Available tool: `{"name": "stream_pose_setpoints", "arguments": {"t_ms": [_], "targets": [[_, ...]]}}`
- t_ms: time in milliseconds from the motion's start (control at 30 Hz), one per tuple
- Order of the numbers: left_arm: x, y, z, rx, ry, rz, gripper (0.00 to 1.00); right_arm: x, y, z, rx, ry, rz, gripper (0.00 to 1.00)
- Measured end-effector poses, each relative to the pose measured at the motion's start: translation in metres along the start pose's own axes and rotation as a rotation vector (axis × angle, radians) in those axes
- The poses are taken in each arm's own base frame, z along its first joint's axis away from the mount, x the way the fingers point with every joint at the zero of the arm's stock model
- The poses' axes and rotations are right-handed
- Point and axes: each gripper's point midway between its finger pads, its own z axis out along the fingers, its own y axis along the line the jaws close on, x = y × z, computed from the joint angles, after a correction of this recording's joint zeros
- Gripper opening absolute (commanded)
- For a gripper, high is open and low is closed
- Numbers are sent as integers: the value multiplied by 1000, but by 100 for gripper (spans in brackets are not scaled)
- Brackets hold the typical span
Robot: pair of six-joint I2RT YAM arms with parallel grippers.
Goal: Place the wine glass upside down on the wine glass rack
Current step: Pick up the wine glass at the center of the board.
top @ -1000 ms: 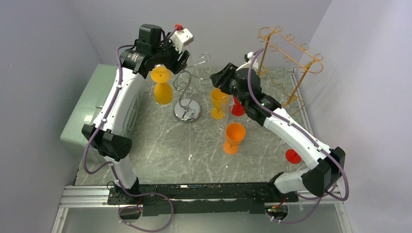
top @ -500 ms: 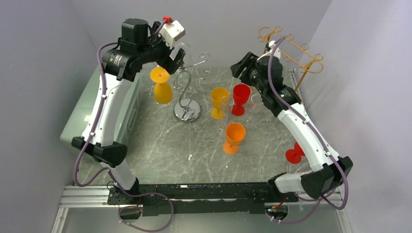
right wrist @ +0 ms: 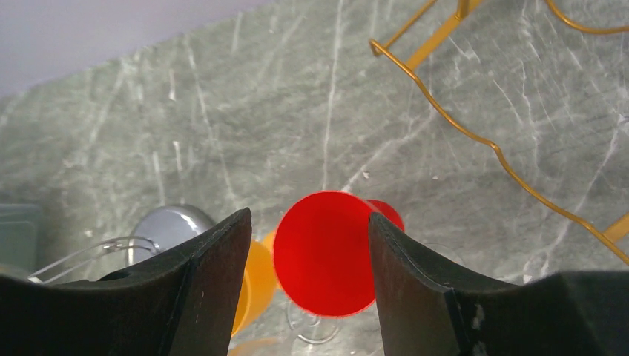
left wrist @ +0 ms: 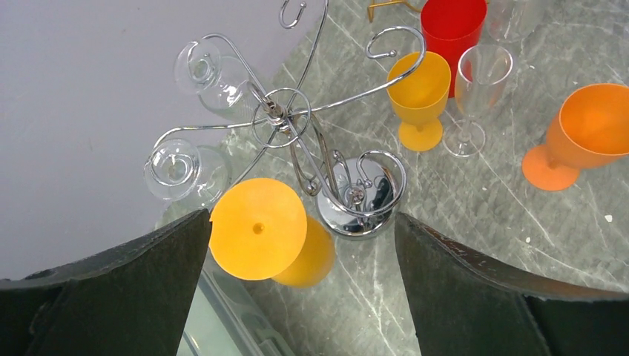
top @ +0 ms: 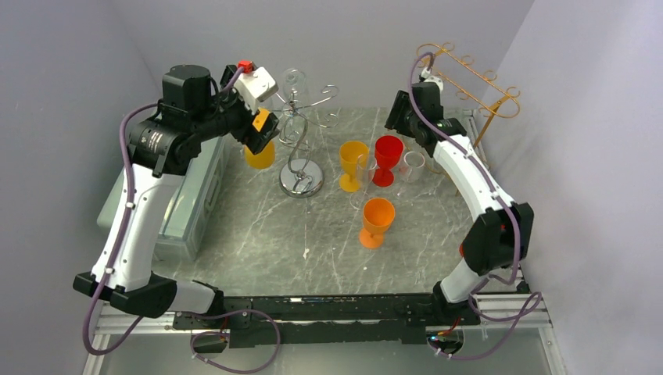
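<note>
A yellow-orange wine glass (left wrist: 258,228) hangs upside down, foot up and bowl down, at the left side of the chrome wine glass rack (left wrist: 282,119). I cannot see which hook carries it. My left gripper (left wrist: 300,297) stands wide open above it and touches nothing. From the top view the left gripper (top: 264,133) covers part of the glass (top: 256,156), beside the rack (top: 301,160). Two clear glasses (left wrist: 174,167) also hang on the rack. My right gripper (top: 399,116) is open, high above a red glass (right wrist: 326,252) that stands upright on the table.
A yellow goblet (top: 352,160), an orange goblet (top: 377,219) and clear glasses (top: 412,164) stand right of the chrome rack. A gold wire rack (top: 469,78) stands at the far right corner. A pale green box (top: 184,203) borders the table's left edge.
My left gripper opened and drew back to the left. The right arm moved down toward the red glass.
</note>
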Motion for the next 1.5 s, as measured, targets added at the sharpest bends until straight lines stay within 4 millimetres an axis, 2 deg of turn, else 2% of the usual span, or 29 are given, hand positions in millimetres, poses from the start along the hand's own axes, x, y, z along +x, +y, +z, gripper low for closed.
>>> {"name": "stream_pose_setpoints", "arguments": {"t_ms": [133, 333, 667, 867, 1033, 1067, 1200, 1300, 1367, 1500], "targets": [[8, -3, 1, 4, 9, 6, 99, 16, -13, 24, 43, 58, -45, 59], [18, -4, 7, 14, 39, 7, 99, 35, -26, 44, 77, 114, -80, 55], [18, -4, 8, 11, 40, 13, 99, 59, -46, 51, 135, 160, -102, 48], [18, -4, 8, 12, 40, 13, 99, 69, -54, 61, 167, 181, -112, 34], [18, -4, 8, 17, 38, 13, 99, 88, -63, 75, 199, 227, -126, 7], [18, -5, 8, 18, 37, 12, 100, 89, -64, 76, 203, 232, -131, 4], [18, -5, 8, 22, 35, 12, 99, 77, -61, 73, 204, 210, -127, 2], [17, -7, 8, 29, 32, 9, 100, 61, -55, 63, 197, 175, -125, 0], [17, -8, 8, 34, 30, 5, 99, 42, -49, 51, 183, 136, -119, 0], [13, -10, 5, 42, 21, -6, 99, -20, -23, 11, 117, -8, -91, 0]]}}
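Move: The red wine glass stands almost under the right hand, about 2 cm ahead, 1 cm to its left and some 17 cm down. The yellow glass is about 10 cm left of the red one, 1 cm nearer the robot; a clear glass stands roughly 7 cm right and 4 cm back of it, a clear flute 7 cm left and 8 cm back. From the left hand the red glass lies about 14 cm ahead, 33 cm right and 34 cm down. The red glass is taken by the right-hand wall of its bowl: the right hand sinks about 13 cm to the rim, easing slightly right and tipping down some 15 degrees while its half-open fingers close and pinch that wall. It then rises straight back up about 13 cm, its fingertips levelling again, the grip kept. ##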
